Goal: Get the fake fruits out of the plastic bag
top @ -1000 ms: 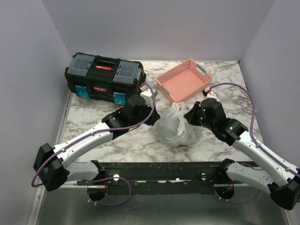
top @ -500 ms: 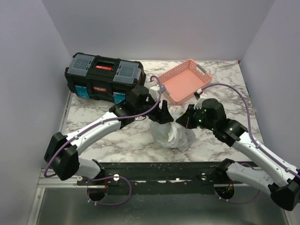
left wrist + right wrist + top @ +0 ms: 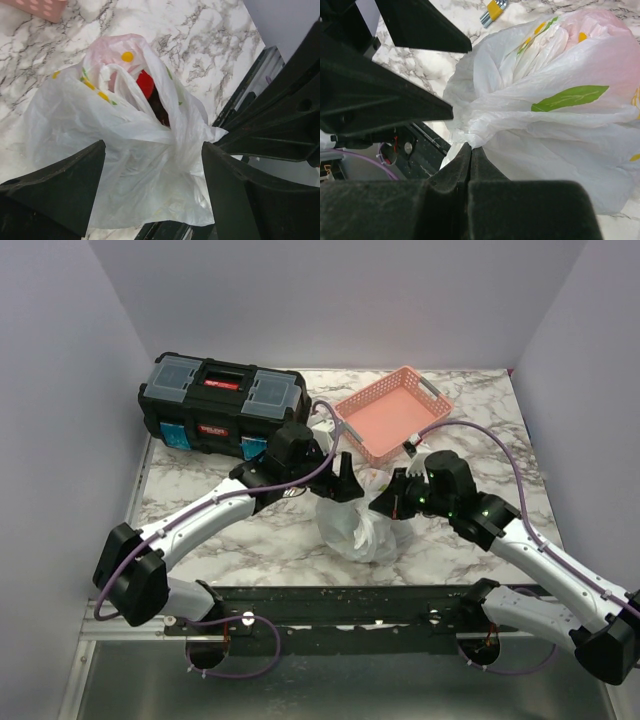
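Note:
The crinkly white plastic bag (image 3: 358, 522) sits mid-table between both arms. It also shows in the left wrist view (image 3: 125, 160) and the right wrist view (image 3: 555, 115). My right gripper (image 3: 471, 148) is shut on a pinched fold of the bag's rim; it also shows in the top view (image 3: 392, 502). My left gripper (image 3: 152, 160) is open, its fingers straddling the bag's top from the left (image 3: 346, 480). Through the bag's mouth I see the red apple (image 3: 145, 83) and the dark grapes (image 3: 161, 109). The green melon is hidden.
A pink slotted basket (image 3: 392, 412) stands behind the bag at the back. A black toolbox (image 3: 222, 404) sits at the back left. A small metal piece with a yellow band (image 3: 492, 11) lies on the marble. The black rail (image 3: 350, 605) runs along the near edge.
My left arm has swung right from beside the bag until its open fingers are over the bag's top. My right gripper has shifted left with the bag, which now sits further left and bunched.

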Robot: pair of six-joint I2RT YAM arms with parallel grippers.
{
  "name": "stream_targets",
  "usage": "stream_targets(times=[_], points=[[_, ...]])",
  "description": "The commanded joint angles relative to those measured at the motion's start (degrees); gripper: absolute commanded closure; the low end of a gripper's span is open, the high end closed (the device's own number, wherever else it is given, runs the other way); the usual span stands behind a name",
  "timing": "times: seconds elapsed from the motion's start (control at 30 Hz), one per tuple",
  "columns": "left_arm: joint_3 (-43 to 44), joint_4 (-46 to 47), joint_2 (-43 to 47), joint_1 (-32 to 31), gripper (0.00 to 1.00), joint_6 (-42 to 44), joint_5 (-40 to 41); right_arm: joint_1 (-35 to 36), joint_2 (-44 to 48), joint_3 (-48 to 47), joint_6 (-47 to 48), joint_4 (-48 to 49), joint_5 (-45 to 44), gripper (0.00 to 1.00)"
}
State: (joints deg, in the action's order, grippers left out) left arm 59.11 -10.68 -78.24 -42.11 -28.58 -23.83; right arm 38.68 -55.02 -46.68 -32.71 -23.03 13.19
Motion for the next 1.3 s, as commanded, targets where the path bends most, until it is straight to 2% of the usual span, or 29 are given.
stream_targets(times=[0.0, 0.1, 0.33, 0.37, 0.47, 0.57, 0.63, 0.7, 0.9, 1.03, 1.13, 1.2, 1.27], points=[[1.8, -2.5, -0.7, 1.7, 0.22, -0.7, 1.4, 0.3, 0.3, 0.7, 1.1, 1.5, 1.0, 0.99], [1.5, -1.7, -2.8, 1.3, 0.22, -0.7, -2.1, 0.3, 0.4, 0.5, 1.1, 1.3, 0.9, 0.99], [1.0, -0.8, -5.2, -1.3, 0.23, 0.2, -3.4, 0.3, 1.4, 1.5, 0.9, 1.5, 0.7, 0.99], [1.8, -1.4, -6.0, -1.5, 0.28, 0.5, -2.8, 0.3, 1.4, 1.6, 0.8, 1.6, 0.8, 0.99], [4.6, -3.8, -7.0, -1.5, 0.52, 1.2, -0.3, 0.3, 1.8, 1.9, 0.5, 1.8, 1.0, 0.99], [6.9, -6.3, -5.6, -1.1, 0.73, 2.6, 3.4, 0.3, 2.4, 2.1, -0.4, 1.8, 0.1, 0.99], [7.5, -7.8, -4.0, -0.4, 0.91, 3.4, 6.9, 0.3, 2.6, 2.4, -0.7, 1.6, -0.8, 0.99], [7.2, -8.4, -2.2, 0.8, 1.00, 3.6, 9.6, 0.3, 2.6, 2.6, -0.8, 1.4, -1.7, 0.99], [2.7, -8.1, 5.2, 2.5, 1.00, -0.1, 17.8, 0.3, 2.9, 2.2, -1.7, -1.0, -8.7, 0.99], [-2.0, -5.1, 10.2, 2.8, 1.00, -2.8, 19.4, 0.3, 4.1, 1.3, -5.4, -6.9, -23.7, 0.99], [-4.4, -3.4, 12.3, 2.9, 1.00, -3.6, 18.8, 0.3, 4.9, 0.8, -6.8, -10.5, -29.7, 0.98], [-5.1, -2.5, 13.0, 2.9, 1.00, -3.6, 17.2, 0.3, 5.0, 0.2, -5.7, -11.1, -29.9, 0.85], [-5.2, -2.3, 12.8, 2.9, 1.00, -3.6, 15.6, 0.3, 4.6, -0.8, -1.6, -9.5, -25.1, 0.66]])
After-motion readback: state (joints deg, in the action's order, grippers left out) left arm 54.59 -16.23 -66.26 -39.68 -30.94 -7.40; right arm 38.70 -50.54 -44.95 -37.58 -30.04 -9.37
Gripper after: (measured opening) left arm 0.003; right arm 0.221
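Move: Below the open left hand, the plastic bag's middle lies about 5 cm back, 1 cm to the right and 9 cm down, while its loose upper folds are much nearer. The hex key set lies some 13 cm to the left and level with the hand; the pink basket is about 18 cm ahead and 9 cm right of the hand. From the right hand, already shut on the bag, the bag's middle is 2 cm back, 2 cm left and 8 cm down. Sinking about 3 cm onto the bag's upper folds, the left fingers shut and pinch the film, then draw it some 8 cm left, also up and a little forward, turning counter-clockwise. The right hand keeps its pinch almost in place at first, then pulls about 6 cm right and slightly forward, turning some 20 degrees clockwise, its fingers starting to open at the end. ##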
